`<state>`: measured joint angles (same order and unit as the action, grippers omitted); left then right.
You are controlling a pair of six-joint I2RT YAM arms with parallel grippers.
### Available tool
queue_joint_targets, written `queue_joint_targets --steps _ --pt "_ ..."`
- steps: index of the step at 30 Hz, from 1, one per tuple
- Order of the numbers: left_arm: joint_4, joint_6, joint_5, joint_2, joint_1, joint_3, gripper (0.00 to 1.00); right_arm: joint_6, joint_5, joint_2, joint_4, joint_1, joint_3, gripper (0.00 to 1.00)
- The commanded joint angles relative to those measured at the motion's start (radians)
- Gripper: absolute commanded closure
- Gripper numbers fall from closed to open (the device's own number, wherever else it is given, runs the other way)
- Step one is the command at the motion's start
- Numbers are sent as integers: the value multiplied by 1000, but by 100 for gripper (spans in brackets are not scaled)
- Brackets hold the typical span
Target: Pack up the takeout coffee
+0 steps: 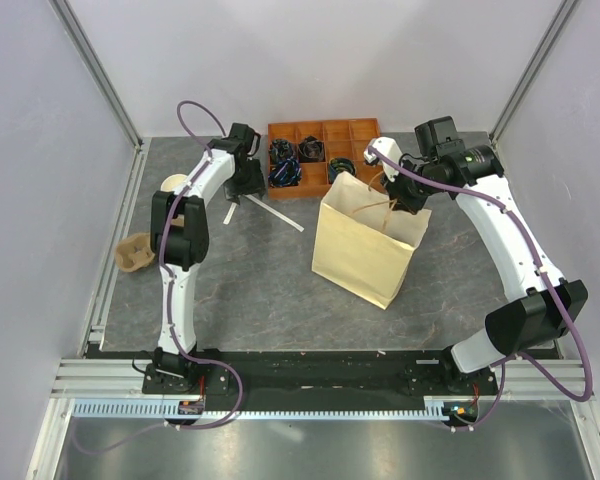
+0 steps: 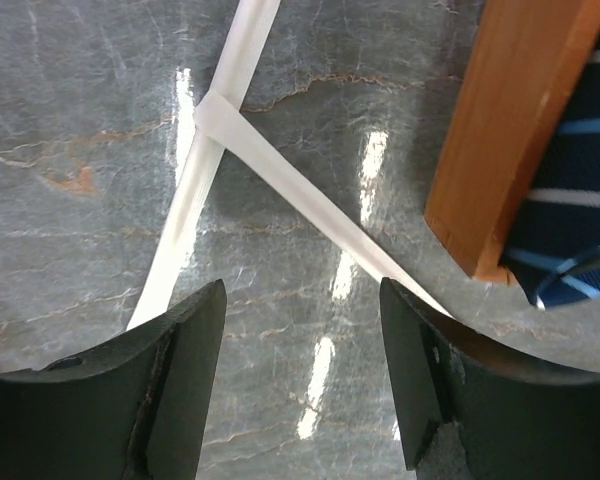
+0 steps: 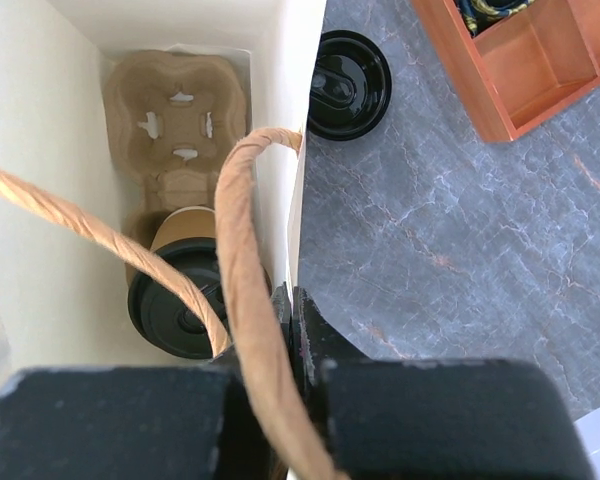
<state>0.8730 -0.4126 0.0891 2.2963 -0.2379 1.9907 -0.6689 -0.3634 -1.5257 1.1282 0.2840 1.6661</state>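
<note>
The takeout coffee [image 3: 183,300], a brown paper cup with a black lid, sits in a pulp carrier [image 3: 176,118] at the bottom of the paper bag [image 1: 365,245]. In the top view it is hidden inside the bag. My right gripper [image 3: 298,298] is shut on the bag's top rim [image 3: 290,150], beside a twisted paper handle [image 3: 242,260]. It shows at the bag's far right corner [image 1: 412,203] in the top view. My left gripper [image 2: 302,300] hangs open and empty just above the table, near two crossed white stir sticks [image 2: 220,118].
A wooden compartment tray [image 1: 325,158] with dark items stands at the back. A loose black lid [image 3: 348,70] lies beside the bag. At the left are a lidless cup [image 1: 175,184] and another pulp carrier [image 1: 133,252].
</note>
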Motion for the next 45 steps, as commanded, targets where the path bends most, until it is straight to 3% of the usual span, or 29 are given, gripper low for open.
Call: queue_joint_targets --steps 1,7,11,19,35,40,45 --pt "-60 -64 21 28 -5 48 30 17 17 10 48 -2 49 91" --pt "-78 -71 24 71 -9 60 32 23 21 2 74 0 73 85" --pt "-80 -57 34 86 -17 59 37 26 20 -2 84 0 86 71" --pt "-48 -9 41 103 -20 59 47 25 21 -2 85 0 93 60" --pt "-3 6 -81 -30 -20 -45 98 19 24 13 85 -2 90 28" --pt "3 4 -138 -173 -18 -81 98 52 26 15 81 0 109 14" --pt "-28 37 -164 -297 -18 -67 98 80 32 32 62 -3 101 6"
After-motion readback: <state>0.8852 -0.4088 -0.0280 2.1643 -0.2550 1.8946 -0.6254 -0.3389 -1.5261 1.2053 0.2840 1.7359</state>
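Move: The left hand, open, hovers over the crossed white straws: the one it goes for lies slanting some 4 cm below, its middle about 3 cm to the right and 1 cm back. The other straw's middle is 3 cm ahead and 4 cm left; the orange tray's is 11 cm ahead and 20 cm right. The right hand pinches the paper bag's far rim, the bag's middle about 4 cm back, 5 cm left and 12 cm lower; a black lid lies 12 cm ahead, 11 cm left and 24 cm down. Down nearly 3 cm and slightly forward goes the left hand, fingers pointing down, and it shuts on the slanting straw about a third of the way from its far end, then draws back about 4 cm and upward, keeping the straw pinched. Meanwhile the right hand opens wide almost on the spot, easing about 1 cm back and up and letting go of the bag's rim. ##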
